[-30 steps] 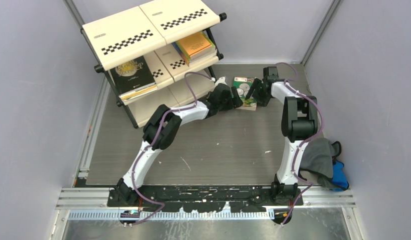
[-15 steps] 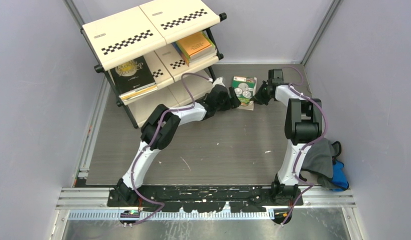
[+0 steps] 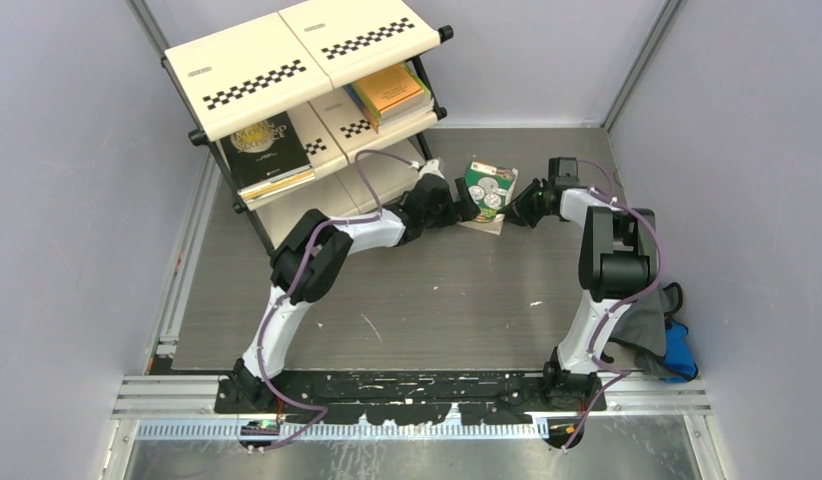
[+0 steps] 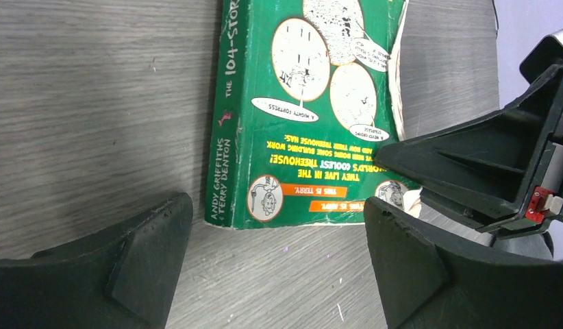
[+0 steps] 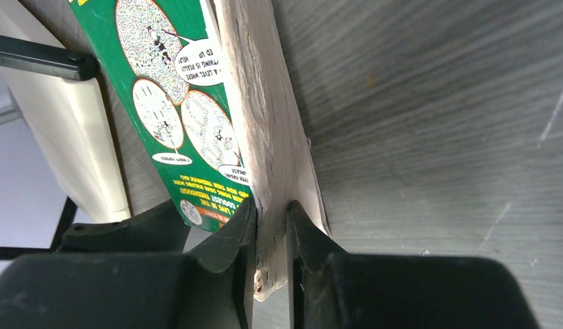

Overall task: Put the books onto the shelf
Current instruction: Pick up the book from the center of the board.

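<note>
A green paperback (image 3: 487,186) is tilted on the grey table near the shelf's foot. Its spine edge (image 4: 224,123) seems to rest on the table. My right gripper (image 3: 520,207) is shut on the near corner of its white page block (image 5: 261,116), fingers (image 5: 239,229) pinching cover and pages. My left gripper (image 4: 275,236) stands open just short of the book's bottom edge, touching nothing. The shelf (image 3: 287,60) stands at the back left. On its middle tier lie a black book with gold lettering (image 3: 262,145) and an orange-topped stack (image 3: 392,90).
A grey-and-blue cloth bundle (image 3: 655,320) lies at the right wall beside the right arm's base. The shelf's cream lower panel (image 5: 73,137) and black tube (image 5: 39,58) are close to the left of the green book. Walls enclose the table on three sides.
The right gripper has closed on the green book's page edge and tipped that side up, shifting slightly nearer. The left gripper has opened wider.
</note>
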Tool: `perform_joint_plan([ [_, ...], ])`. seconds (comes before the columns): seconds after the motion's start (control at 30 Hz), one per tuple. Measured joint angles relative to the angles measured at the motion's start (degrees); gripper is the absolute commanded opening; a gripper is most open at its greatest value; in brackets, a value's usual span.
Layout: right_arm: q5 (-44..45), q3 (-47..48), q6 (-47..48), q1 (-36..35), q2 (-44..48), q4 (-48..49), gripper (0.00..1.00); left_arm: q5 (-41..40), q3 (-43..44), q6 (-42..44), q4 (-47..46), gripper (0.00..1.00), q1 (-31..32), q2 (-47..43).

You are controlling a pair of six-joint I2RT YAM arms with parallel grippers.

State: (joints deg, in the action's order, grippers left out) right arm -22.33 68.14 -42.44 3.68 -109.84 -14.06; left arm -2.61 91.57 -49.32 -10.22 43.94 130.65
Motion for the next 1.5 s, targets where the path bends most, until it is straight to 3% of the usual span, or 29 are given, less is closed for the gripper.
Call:
perform_joint_plan([
  [0.43, -5.99, -5.27, -6.16, 3.26, 2.27, 2.73, 0.01, 1.03, -5.42, -1.42, -2.67, 0.96, -0.96, -2.91],
  [1.07, -13.2, -15.78, -21.99, 3.48, 4.48, 17.44, 0.01, 4.72, -5.73, -4.55, -4.2, 1.0, -1.64, -2.71],
  [1.5, -15.82, -23.98, -33.48, 3.5, 7.78, 28.76, 0.01, 4.11, -10.78, -8.96, -12.35, 1.0, -1.81, -3.37],
])
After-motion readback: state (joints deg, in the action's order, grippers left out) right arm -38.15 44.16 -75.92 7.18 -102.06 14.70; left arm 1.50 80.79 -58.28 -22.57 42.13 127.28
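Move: The green book lies ahead and to the right of my open left hand, its middle about 5 cm forward, 6 cm right and 3 cm lower. My right hand already pinches its pages by the near right corner, so from there the middle is some 5 cm forward, 4 cm left and a touch below. The foot of the shelf's right leg stands about 16 cm ahead and 9 cm left of my left hand, near table height. Keeping my pinch on the page edge, I draw my right hand back about 4 cm and a bit over 2 cm left, raising it some 2 cm late on, while it rolls its left side up roughly 30 degrees and swings clockwise. My left hand stays wide open by the spine's near corner, easing only about 1.5 cm left and back, then rolling its left side down about 10 degrees. ##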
